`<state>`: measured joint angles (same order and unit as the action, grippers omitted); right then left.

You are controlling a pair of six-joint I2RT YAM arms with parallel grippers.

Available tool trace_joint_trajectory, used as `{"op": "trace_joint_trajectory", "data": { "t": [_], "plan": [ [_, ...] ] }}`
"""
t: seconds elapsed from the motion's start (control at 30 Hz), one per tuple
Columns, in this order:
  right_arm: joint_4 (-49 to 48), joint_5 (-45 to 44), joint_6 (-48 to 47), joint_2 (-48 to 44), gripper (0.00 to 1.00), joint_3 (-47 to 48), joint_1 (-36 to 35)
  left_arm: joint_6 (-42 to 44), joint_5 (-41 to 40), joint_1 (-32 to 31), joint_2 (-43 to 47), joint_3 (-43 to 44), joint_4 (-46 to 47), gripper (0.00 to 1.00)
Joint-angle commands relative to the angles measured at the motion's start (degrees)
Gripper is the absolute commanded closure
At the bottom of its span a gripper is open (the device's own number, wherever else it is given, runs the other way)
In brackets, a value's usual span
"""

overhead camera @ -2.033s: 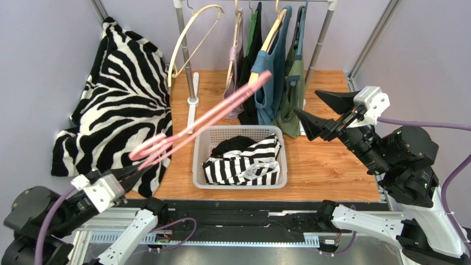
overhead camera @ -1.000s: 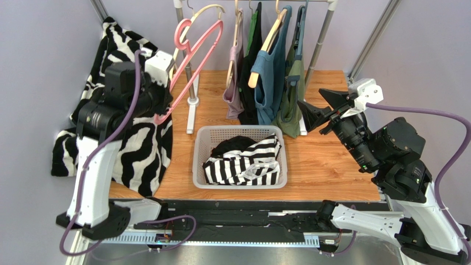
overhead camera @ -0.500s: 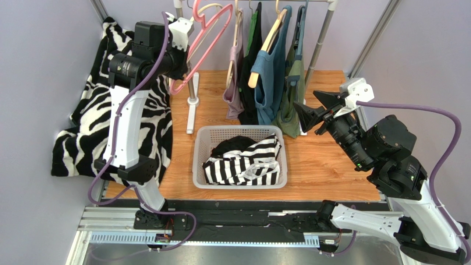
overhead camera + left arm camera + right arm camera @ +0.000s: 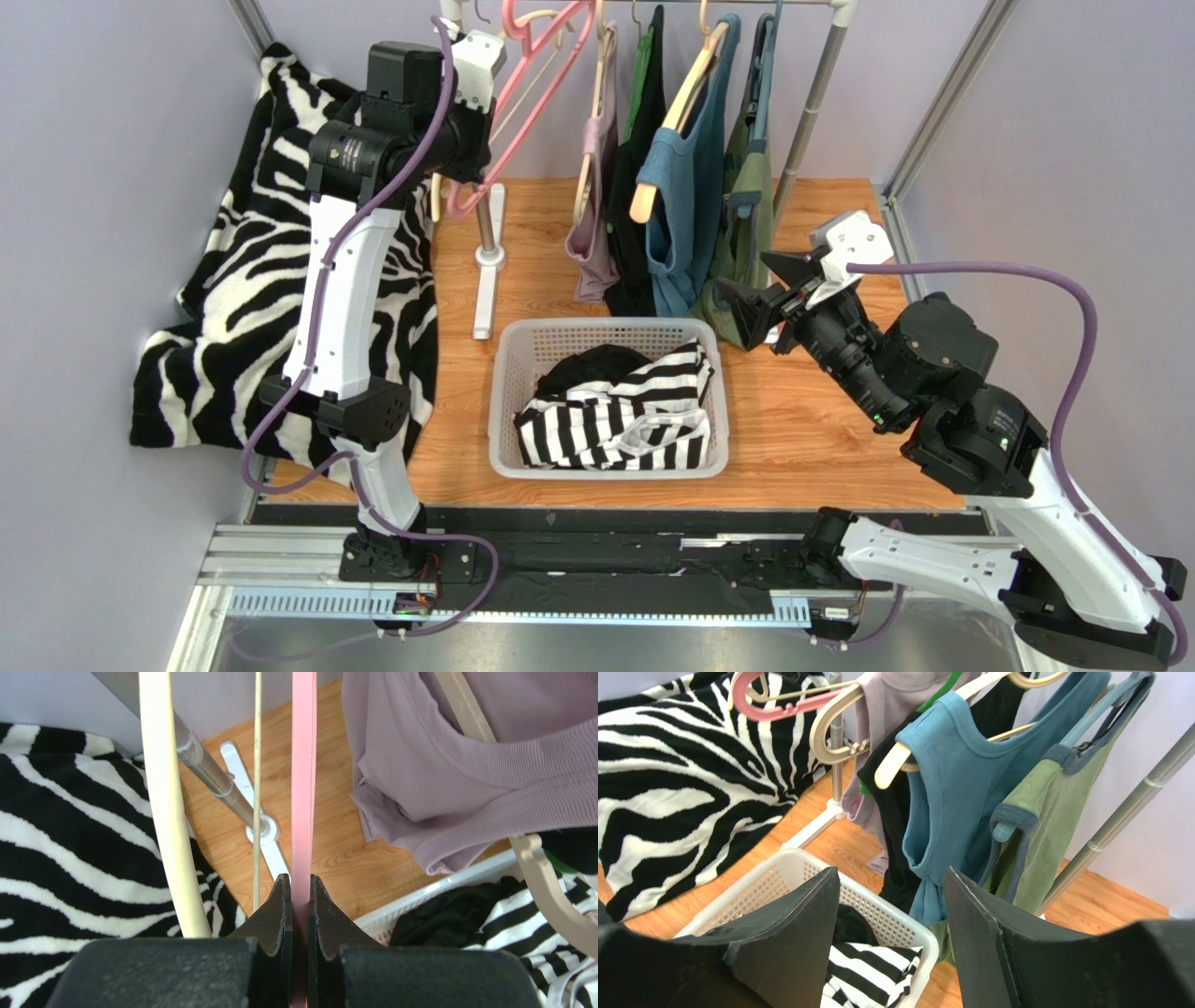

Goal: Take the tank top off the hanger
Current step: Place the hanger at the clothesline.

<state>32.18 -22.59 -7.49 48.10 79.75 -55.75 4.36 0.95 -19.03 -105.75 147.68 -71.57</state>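
Several tank tops hang on hangers from the rail: a lilac one [image 4: 596, 210] [image 4: 449, 777], a black one [image 4: 634, 168], a blue one [image 4: 687, 210] [image 4: 955, 784] and a green one [image 4: 741, 238] [image 4: 1039, 833]. My right gripper [image 4: 744, 284] [image 4: 891, 875] is open and holds nothing. It sits high, just right of the green top's hem, facing the blue and green tops. My left gripper [image 4: 474, 165] [image 4: 300, 878] is shut on a bare pink hanger [image 4: 540, 63] [image 4: 303, 777], held high by the rail's left end.
A white basket [image 4: 512, 406] with striped and black clothes [image 4: 624, 413] sits mid-table. A zebra blanket [image 4: 267, 280] covers the left side. An empty cream hanger [image 4: 165, 812] [image 4: 833, 721] hangs beside the rack's left pole [image 4: 484, 210].
My left arm swung the pink hanger from the front left back to the rail. My right gripper moved left toward the hanging tops, and its jaws narrowed slightly.
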Motion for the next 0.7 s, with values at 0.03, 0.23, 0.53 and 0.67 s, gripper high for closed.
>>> {"op": "trace_joint_trajectory", "data": {
  "t": [0.03, 0.23, 0.53, 0.67],
  "plan": [
    [-2.92, 1.06, 1.33, -1.07, 0.40, -1.52, 0.11, -0.67, -0.77, 0.31, -2.08, 4.55, 5.65, 1.00],
    [-3.09, 1.14, 1.60, -2.13, 0.41, -2.31, 0.11, -0.67, -0.86, 1.18, -5.07, 4.73, 6.09, 1.00],
    [-3.18, 1.41, 2.30, -2.92, 0.43, -3.63, 0.11, -0.93, -0.51, 2.59, -7.71, 5.08, 5.21, 1.00],
    [-3.18, 1.15, 3.09, -2.75, 0.41, -4.07, 0.11, -1.11, 0.10, 2.59, -4.74, 1.31, 4.86, 1.00]
  ]
}}
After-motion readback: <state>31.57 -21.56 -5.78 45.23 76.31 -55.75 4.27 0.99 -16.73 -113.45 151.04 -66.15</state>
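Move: The left hand holds the pink hanger by its near end; the place on the clothesline its hook is taken to lies about 22 cm ahead, 5 cm right and 12 cm above. The cream hanger's middle is about 9 cm ahead and 3 cm left, slightly higher; the lilac top hangs roughly 12 cm ahead, 16 cm right, a little lower. From the right hand, that clothesline place is about 40 cm ahead, 31 cm left and 10 cm up. Forward by about 5 cm goes the left hand, carrying the pink hanger hook-first to the clothesline between the cream hanger and the lilac top. It first runs nearly level, then sinks some 2 cm as it reaches on, and comes to a stop. The fingers keep their pinch on the hanger's near end and the wrist hardly turns; whether the hook touches the rail can't be seen. ##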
